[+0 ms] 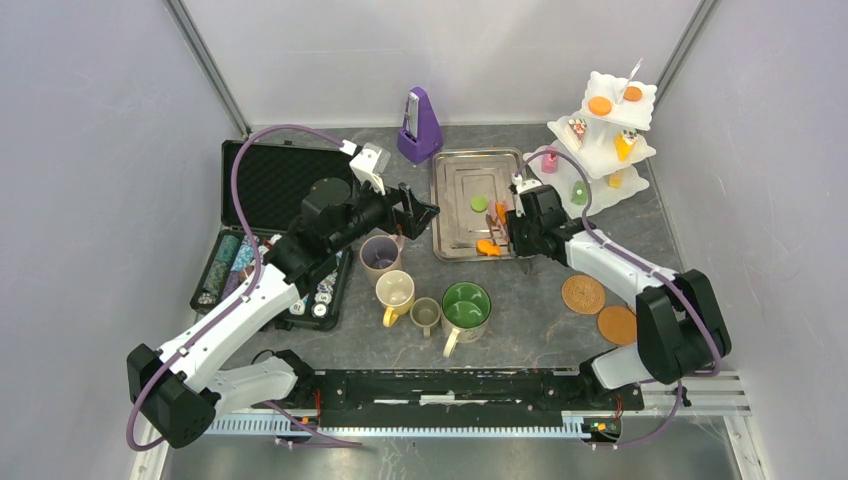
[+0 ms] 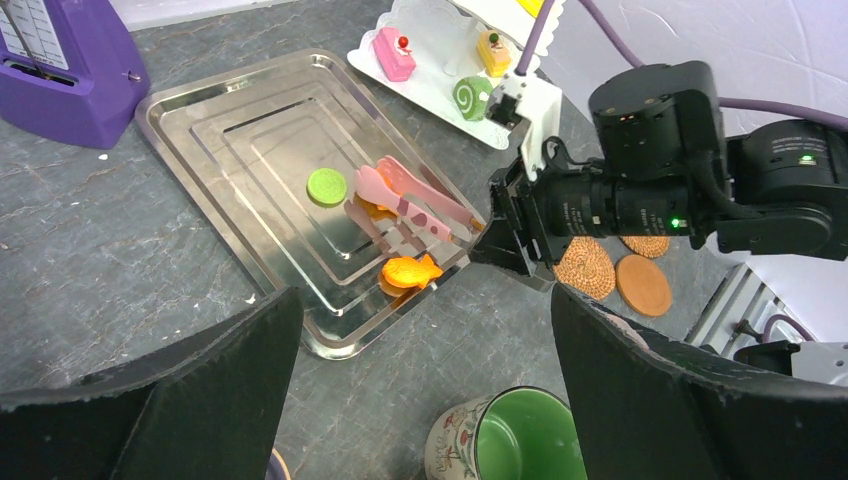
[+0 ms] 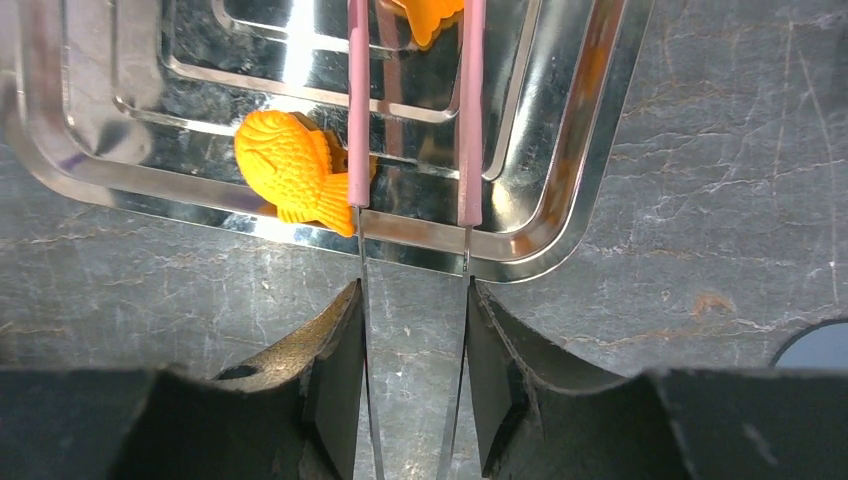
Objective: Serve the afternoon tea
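My right gripper [image 3: 412, 300] is shut on pink-tipped tongs [image 3: 470, 120] reaching over the steel tray [image 1: 452, 170]. The tong tips straddle an orange pastry [image 3: 432, 15]. An orange fish pastry [image 3: 285, 165] lies against the left tong arm, and a green round pastry [image 2: 326, 185] sits mid-tray. My left gripper [image 1: 420, 212] hangs open and empty above the mauve mug [image 1: 380, 255]. Yellow [image 1: 395, 292], olive [image 1: 426, 314] and big green [image 1: 466, 306] mugs stand nearby. Three cork coasters [image 1: 583, 294] lie at the right. The white stand [image 1: 605, 130] holds several pastries.
A purple metronome [image 1: 419, 125] stands behind the tray. An open black case [image 1: 270, 180] with poker chips [image 1: 225, 265] fills the left side, under my left arm. Grey walls close in the table at the back and on both sides.
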`<state>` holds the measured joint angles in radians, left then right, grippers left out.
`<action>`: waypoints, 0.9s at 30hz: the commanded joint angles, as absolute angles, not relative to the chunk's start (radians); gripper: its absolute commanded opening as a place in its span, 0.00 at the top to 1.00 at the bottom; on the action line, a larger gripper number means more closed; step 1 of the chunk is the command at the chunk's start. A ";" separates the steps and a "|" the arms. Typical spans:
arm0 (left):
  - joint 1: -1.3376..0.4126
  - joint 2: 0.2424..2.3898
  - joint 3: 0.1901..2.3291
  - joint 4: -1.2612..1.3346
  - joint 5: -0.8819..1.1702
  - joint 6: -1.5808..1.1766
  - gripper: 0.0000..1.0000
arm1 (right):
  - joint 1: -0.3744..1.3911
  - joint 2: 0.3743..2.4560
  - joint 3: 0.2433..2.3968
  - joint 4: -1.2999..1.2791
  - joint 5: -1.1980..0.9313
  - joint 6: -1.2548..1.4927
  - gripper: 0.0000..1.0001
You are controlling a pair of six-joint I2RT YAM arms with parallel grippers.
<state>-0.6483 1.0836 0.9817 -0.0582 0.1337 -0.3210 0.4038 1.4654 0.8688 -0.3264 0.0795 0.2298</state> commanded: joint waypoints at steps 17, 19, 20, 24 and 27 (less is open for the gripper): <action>-0.653 1.051 1.011 -0.034 0.151 -0.284 0.01 | 0.368 1.245 1.339 -0.527 0.174 0.143 0.87; -0.653 1.050 1.011 -0.035 0.151 -0.284 0.01 | 0.342 1.267 1.443 -0.568 0.207 0.112 0.87; -0.653 1.048 1.011 -0.034 0.150 -0.284 0.01 | 0.328 1.280 1.486 -0.582 0.225 0.097 0.87; -0.653 1.044 1.011 -0.035 0.149 -0.281 0.01 | 0.254 1.338 1.664 -0.625 0.246 0.062 0.87; -0.653 1.041 1.011 -0.035 0.147 -0.282 0.01 | 0.216 1.387 1.756 -0.637 0.251 0.042 0.87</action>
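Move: The right hand holds the tongs with one orange fish in the tips, about 8 cm ahead, 2 cm left and 8 cm below. The cake stand's top tier lies roughly 19 cm ahead, 16 cm right and 13 cm up. The second orange fish is 5 cm ahead, 5 cm left; the green biscuit 14 cm ahead, 7 cm left, both some 8 cm down. From the left hand the top tier is about 22 cm ahead, 34 cm right, 10 cm down. Upward, slowly then fast, the right hand lifts some 33 cm, nearly straight up for the first 10, then also swinging forward and to the right, about 7 and 6 cm, from the tray towards the cake stand. The wrist tips the tongs up from steeply down to nearly level, and the fingers keep the tongs squeezed on the orange fish. ##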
